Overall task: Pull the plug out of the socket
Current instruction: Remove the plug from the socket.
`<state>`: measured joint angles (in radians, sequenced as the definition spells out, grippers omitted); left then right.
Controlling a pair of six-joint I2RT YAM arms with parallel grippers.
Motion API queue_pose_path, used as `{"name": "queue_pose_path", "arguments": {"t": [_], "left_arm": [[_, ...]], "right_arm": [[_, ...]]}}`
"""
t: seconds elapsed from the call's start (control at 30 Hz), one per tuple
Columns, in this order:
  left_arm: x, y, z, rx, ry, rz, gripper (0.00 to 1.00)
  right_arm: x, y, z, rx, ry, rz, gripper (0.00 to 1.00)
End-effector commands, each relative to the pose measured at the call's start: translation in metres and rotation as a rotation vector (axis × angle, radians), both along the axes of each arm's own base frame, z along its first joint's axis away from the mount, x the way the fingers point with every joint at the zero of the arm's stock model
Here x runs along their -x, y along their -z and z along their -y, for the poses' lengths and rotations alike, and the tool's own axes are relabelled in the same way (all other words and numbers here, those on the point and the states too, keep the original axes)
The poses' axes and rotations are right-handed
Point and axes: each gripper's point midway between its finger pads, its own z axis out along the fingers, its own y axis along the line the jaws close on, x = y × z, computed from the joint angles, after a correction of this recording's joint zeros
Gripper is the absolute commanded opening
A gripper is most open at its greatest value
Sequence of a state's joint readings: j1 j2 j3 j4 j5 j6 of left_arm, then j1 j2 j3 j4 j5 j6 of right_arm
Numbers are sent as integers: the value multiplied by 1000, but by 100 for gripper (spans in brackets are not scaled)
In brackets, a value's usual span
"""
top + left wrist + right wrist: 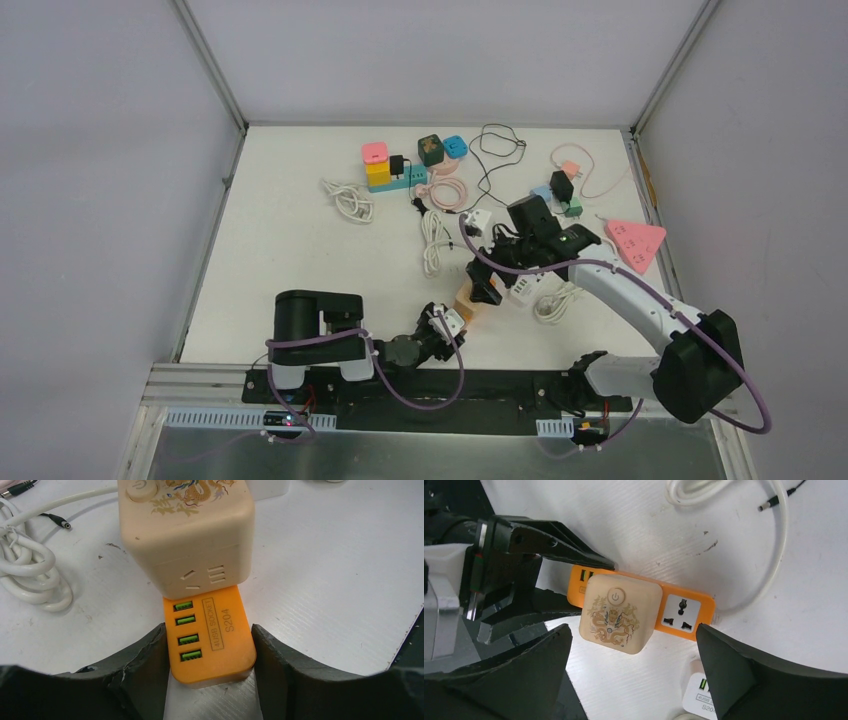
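An orange socket strip lies flat on the white table with a beige cube plug, dragon-printed, seated in it. My left gripper grips the strip's USB end, both fingers pressed against its long sides. From above, the plug covers the strip's middle and an empty outlet of the orange socket shows beside it. My right gripper hovers open above the plug, its fingers wide apart on either side and touching nothing. In the top view both grippers meet at the socket near the table's front.
A white USB socket lies just beside the orange strip under my right finger. White cable coils sit to the left. Farther back stand a pink triangular socket, yellow and pink cubes and more cords.
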<state>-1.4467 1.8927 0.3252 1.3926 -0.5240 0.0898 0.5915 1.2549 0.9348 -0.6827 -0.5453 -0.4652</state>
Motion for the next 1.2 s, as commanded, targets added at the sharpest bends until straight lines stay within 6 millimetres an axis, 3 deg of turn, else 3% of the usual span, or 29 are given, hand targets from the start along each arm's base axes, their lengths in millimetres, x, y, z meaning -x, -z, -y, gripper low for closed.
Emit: {"name": "queue_pose_path", "arguments": {"t": [0.0, 0.13, 0.5, 0.8, 0.97, 1.17], "left_arm": [[0, 1, 0, 23, -17, -16, 9], [-2, -3, 1, 43, -35, -22, 0], [-4, -5, 7, 67, -52, -34, 0], [-13, -9, 0, 95, -126, -42, 0], [-17, -13, -4, 103, -155, -36, 0], [-15, -9, -3, 89, -142, -36, 0]], "right_arm": [[-11, 3, -1, 24, 166, -54, 100], [-8, 11, -2, 66, 165, -62, 100], [-1, 33, -16, 160, 115, 5, 100], [-12, 43, -7, 241, 159, 80, 93], [-15, 45, -8, 256, 167, 72, 77], [-8, 41, -15, 206, 135, 12, 30]]}}
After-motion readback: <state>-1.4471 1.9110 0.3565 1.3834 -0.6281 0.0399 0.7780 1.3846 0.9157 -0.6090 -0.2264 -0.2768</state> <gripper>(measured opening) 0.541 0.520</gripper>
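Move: The beige cube plug sits in the orange socket some 5 cm below the right hand and about 2 cm back. Its middle is roughly 4 cm ahead of, 4 cm to the right of and 3 cm above the left hand, which already grips the socket's USB end. From the plug, the white power strip lies about 12 cm right and 5 cm farther out, and the white cable coil about 8 cm left and 11 cm farther out. Down about 5 cm onto the beige plug goes the right hand, its fingers tipping some 15 degrees steeper; near the bottom they close from wide open to about half and pinch the plug, one finger on the side by the left hand, the other opposite. The left hand keeps its pinch on the orange socket, easing about 1.5 cm forward with a slight counter-clockwise turn. ##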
